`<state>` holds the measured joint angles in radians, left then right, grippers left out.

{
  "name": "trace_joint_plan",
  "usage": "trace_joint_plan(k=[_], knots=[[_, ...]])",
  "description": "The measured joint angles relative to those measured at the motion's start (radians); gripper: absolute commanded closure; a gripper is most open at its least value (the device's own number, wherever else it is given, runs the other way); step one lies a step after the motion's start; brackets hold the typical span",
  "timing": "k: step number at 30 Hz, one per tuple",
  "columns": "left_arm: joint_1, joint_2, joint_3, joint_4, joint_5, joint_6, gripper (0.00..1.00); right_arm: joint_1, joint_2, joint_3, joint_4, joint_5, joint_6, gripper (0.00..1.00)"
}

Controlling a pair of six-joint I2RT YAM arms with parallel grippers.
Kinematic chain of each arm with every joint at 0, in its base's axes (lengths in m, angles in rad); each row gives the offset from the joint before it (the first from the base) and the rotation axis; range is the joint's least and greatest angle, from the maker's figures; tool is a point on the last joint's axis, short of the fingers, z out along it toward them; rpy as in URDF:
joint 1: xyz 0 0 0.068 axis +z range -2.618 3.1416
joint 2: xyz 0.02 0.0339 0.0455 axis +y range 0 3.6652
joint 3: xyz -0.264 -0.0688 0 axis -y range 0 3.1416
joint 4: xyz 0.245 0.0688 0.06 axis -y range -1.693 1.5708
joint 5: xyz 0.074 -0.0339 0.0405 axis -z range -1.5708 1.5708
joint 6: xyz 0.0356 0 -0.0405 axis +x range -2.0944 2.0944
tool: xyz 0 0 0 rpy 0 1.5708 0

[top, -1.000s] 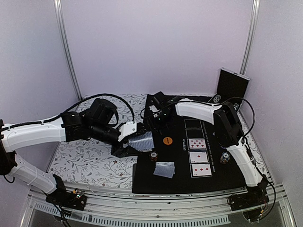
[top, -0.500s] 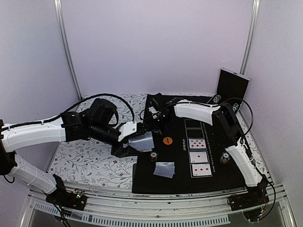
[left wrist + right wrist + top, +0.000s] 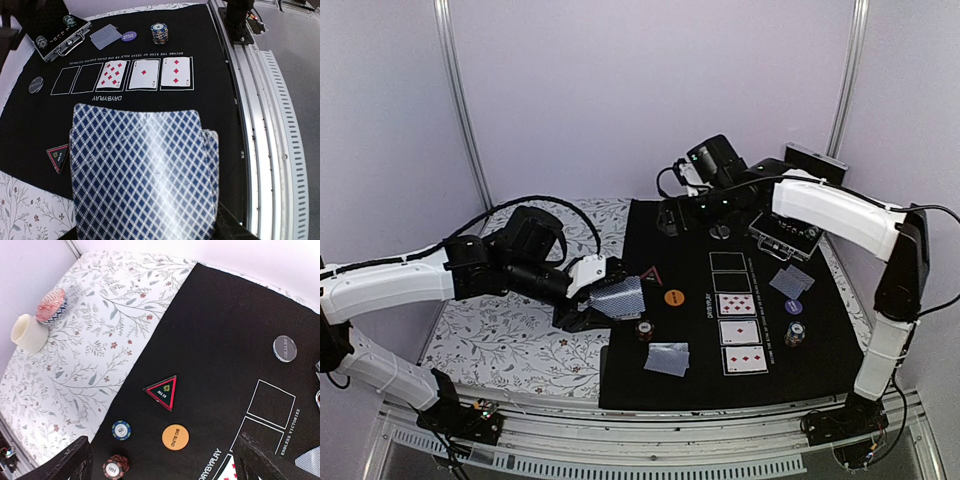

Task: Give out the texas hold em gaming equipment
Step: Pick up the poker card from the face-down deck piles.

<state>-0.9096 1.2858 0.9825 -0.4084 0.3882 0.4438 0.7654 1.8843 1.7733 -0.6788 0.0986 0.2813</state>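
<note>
My left gripper (image 3: pixel 603 303) is shut on a fanned deck of blue-checked playing cards (image 3: pixel 619 297) (image 3: pixel 142 170), held over the left edge of the black mat (image 3: pixel 820 380); the cards hide its fingers. My right gripper (image 3: pixel 670 216) (image 3: pixel 162 460) hangs open and empty above the mat's far left. Below it lie a red triangle marker (image 3: pixel 162 391) (image 3: pixel 649 273), an orange button (image 3: pixel 175 436) (image 3: pixel 673 297), a blue chip (image 3: pixel 121 430) and a red chip stack (image 3: pixel 115 467). A silver disc (image 3: pixel 720 232), a purple button (image 3: pixel 795 307) and three face-up cards (image 3: pixel 740 332) lie further right.
A silver-edged case (image 3: pixel 785 232) lies at the mat's far right, with a face-down card (image 3: pixel 790 281) and a chip stack (image 3: pixel 794 333) near it. Face-down cards (image 3: pixel 668 358) lie near the front. A pink round object (image 3: pixel 51 305) and a white cup (image 3: pixel 29 333) stand on the floral cloth.
The right arm has lifted and swung back to the right, away from the mat's left part, and its jaws have opened. The red triangle marker now lies on the mat. The left arm stayed put.
</note>
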Motion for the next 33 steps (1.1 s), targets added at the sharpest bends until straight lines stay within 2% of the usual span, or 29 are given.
trace_joint_plan(k=[2, 5, 9, 15, 20, 33], knots=[[-0.001, -0.002, 0.000, -0.001, 0.000, 0.000, 0.42, 0.000, -0.122, -0.117, 0.045, -0.031, 0.019, 0.01], [-0.003, -0.002, 0.000, 0.000, 0.000, 0.000, 0.42, 0.001, -0.298, -0.336, 0.171, -0.176, 0.034, 0.01], [-0.005, -0.001, 0.000, 0.000, 0.000, 0.000, 0.42, 0.045, -0.399, -0.508, 0.335, -0.322, 0.049, 0.01], [-0.005, 0.000, 0.000, 0.000, -0.005, -0.001, 0.43, 0.148, -0.356, -0.570, 0.553, -0.476, 0.059, 0.01], [-0.005, 0.000, 0.000, 0.001, -0.005, -0.004, 0.43, 0.170, -0.299, -0.584, 0.642, -0.537, 0.058, 0.00], [-0.005, 0.000, 0.006, -0.003, -0.013, -0.025, 0.45, 0.177, -0.277, -0.669, 0.705, -0.562, 0.073, 0.29]])
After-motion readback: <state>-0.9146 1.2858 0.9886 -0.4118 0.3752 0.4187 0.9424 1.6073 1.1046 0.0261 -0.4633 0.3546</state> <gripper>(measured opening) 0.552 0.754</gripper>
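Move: The deck held in the left fingers lies about 18 cm back, 12 cm left and 4 cm below the right hand. On the mat some 20 cm below the right hand, the all-in triangle is 5 cm ahead, 7 cm left; the big blind button 1 cm back, 2 cm left; the red chip stack 9 cm back, 8 cm left. From the left hand, the deck's middle is about 4 cm right, 1 cm ahead, level. The right hand sweeps back about 17 cm and left, twisting counter-clockwise, and starts closing around the left-held deck's edge. ##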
